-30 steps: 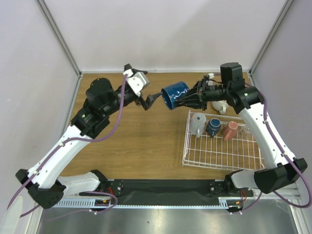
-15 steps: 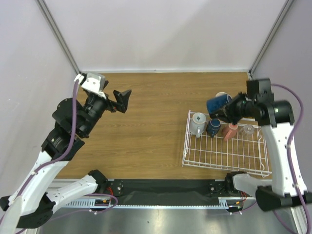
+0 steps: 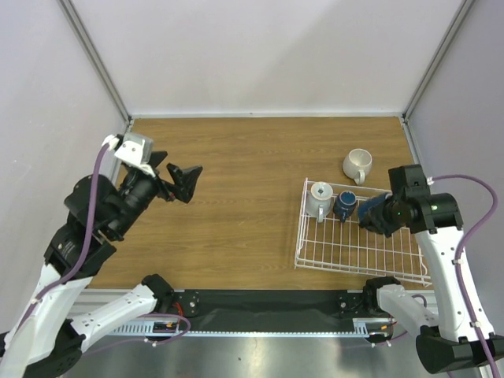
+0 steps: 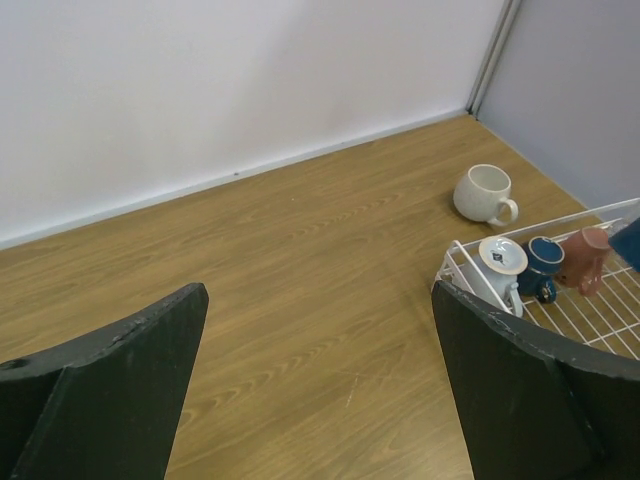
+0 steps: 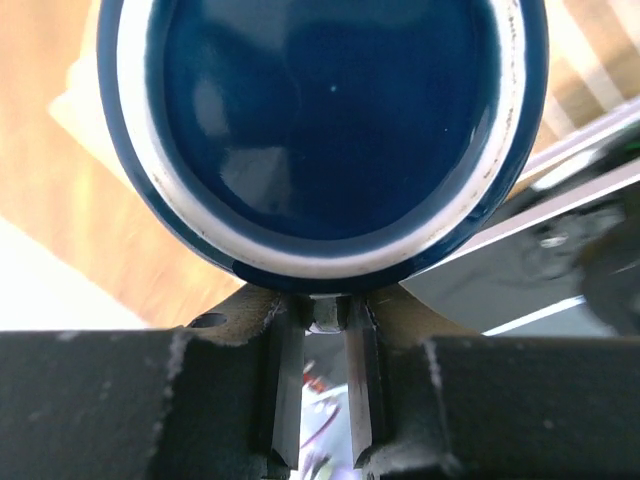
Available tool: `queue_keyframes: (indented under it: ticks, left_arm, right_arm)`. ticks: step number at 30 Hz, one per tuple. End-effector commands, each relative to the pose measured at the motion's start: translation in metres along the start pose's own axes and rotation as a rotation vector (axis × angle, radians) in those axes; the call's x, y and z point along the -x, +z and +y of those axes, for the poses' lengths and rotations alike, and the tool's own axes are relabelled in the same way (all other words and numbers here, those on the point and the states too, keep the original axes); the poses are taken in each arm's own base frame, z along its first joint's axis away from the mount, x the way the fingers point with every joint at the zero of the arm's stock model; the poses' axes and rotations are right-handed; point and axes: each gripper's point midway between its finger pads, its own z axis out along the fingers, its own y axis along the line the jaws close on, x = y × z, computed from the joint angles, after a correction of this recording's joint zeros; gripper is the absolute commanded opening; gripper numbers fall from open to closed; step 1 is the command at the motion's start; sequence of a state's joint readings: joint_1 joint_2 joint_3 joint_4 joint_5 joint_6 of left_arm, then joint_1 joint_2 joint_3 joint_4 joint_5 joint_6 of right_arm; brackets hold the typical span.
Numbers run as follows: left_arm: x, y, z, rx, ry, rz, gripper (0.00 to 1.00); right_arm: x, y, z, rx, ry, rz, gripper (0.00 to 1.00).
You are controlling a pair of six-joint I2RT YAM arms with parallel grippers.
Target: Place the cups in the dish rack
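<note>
My right gripper (image 3: pixel 378 214) is shut on a dark blue cup (image 3: pixel 372 211) and holds it over the back of the white wire dish rack (image 3: pixel 346 250). In the right wrist view the cup's glossy blue underside (image 5: pixel 320 130) fills much of the frame, and my fingers (image 5: pixel 285 380) pinch a small part under its edge. A pale grey-blue mug (image 3: pixel 320 198) and a small dark blue mug (image 3: pixel 344 205) stand in the rack's back row. The left wrist view also shows a reddish-pink cup (image 4: pixel 585 258) beside them. A cream-white mug (image 3: pixel 357 165) lies on the table behind the rack. My left gripper (image 3: pixel 179 183) hangs open at the far left.
The wooden table (image 3: pixel 252 197) is walled in at the back and on both sides. The rack's raised front edge (image 3: pixel 358 269) lies close to the right arm's base. In the left wrist view my wide-set fingers (image 4: pixel 120 390) frame bare wood.
My right arm has carried the dark blue cup from the table's back middle to above the rack. My left arm has drawn back to the left, away from the cup.
</note>
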State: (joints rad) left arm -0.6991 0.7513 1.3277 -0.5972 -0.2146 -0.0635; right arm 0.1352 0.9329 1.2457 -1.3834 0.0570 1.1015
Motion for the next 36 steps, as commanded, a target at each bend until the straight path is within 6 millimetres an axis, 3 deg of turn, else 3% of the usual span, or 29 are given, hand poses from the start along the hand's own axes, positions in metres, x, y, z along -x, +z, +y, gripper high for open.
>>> queue_keyframes:
  ticks: [1, 5, 18, 36]
  left_arm:
    - [0.006, -0.018, -0.002, -0.029, -0.02, -0.038, 1.0]
    - [-0.003, -0.018, 0.002, -0.019, 0.031, -0.006, 1.0]
    - [-0.011, 0.0, -0.008, -0.053, 0.045, 0.047, 1.0]
    - [-0.016, -0.002, -0.009, -0.052, 0.016, 0.057, 1.0]
  right_arm:
    - [0.008, 0.01, -0.064, -0.248, -0.026, -0.095, 0.0]
    - [0.016, 0.015, -0.079, -0.302, -0.033, -0.151, 0.0]
    - [0.016, 0.043, -0.131, -0.483, 0.0, -0.207, 0.0]
    - [0.032, 0.082, -0.124, -0.486, 0.038, -0.287, 0.0]
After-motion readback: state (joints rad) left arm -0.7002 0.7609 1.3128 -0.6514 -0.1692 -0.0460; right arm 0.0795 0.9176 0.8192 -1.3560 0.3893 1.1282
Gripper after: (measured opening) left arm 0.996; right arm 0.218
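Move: The right hand holds the large blue cup and takes it to the empty front-right part of the dish rack, about 8 cm back, 9 cm right and 16 cm below. The pink cup stands about 5 cm ahead and 1 cm right, the small navy cup about 6 cm ahead and 6 cm left, both some 17 cm down. From the left hand, that empty spot is roughly 12 cm back, 54 cm right and 38 cm below. Right hand, still pinching the blue cup, sinks about 12 cm, moving right and back, tilting some 30 degrees. ##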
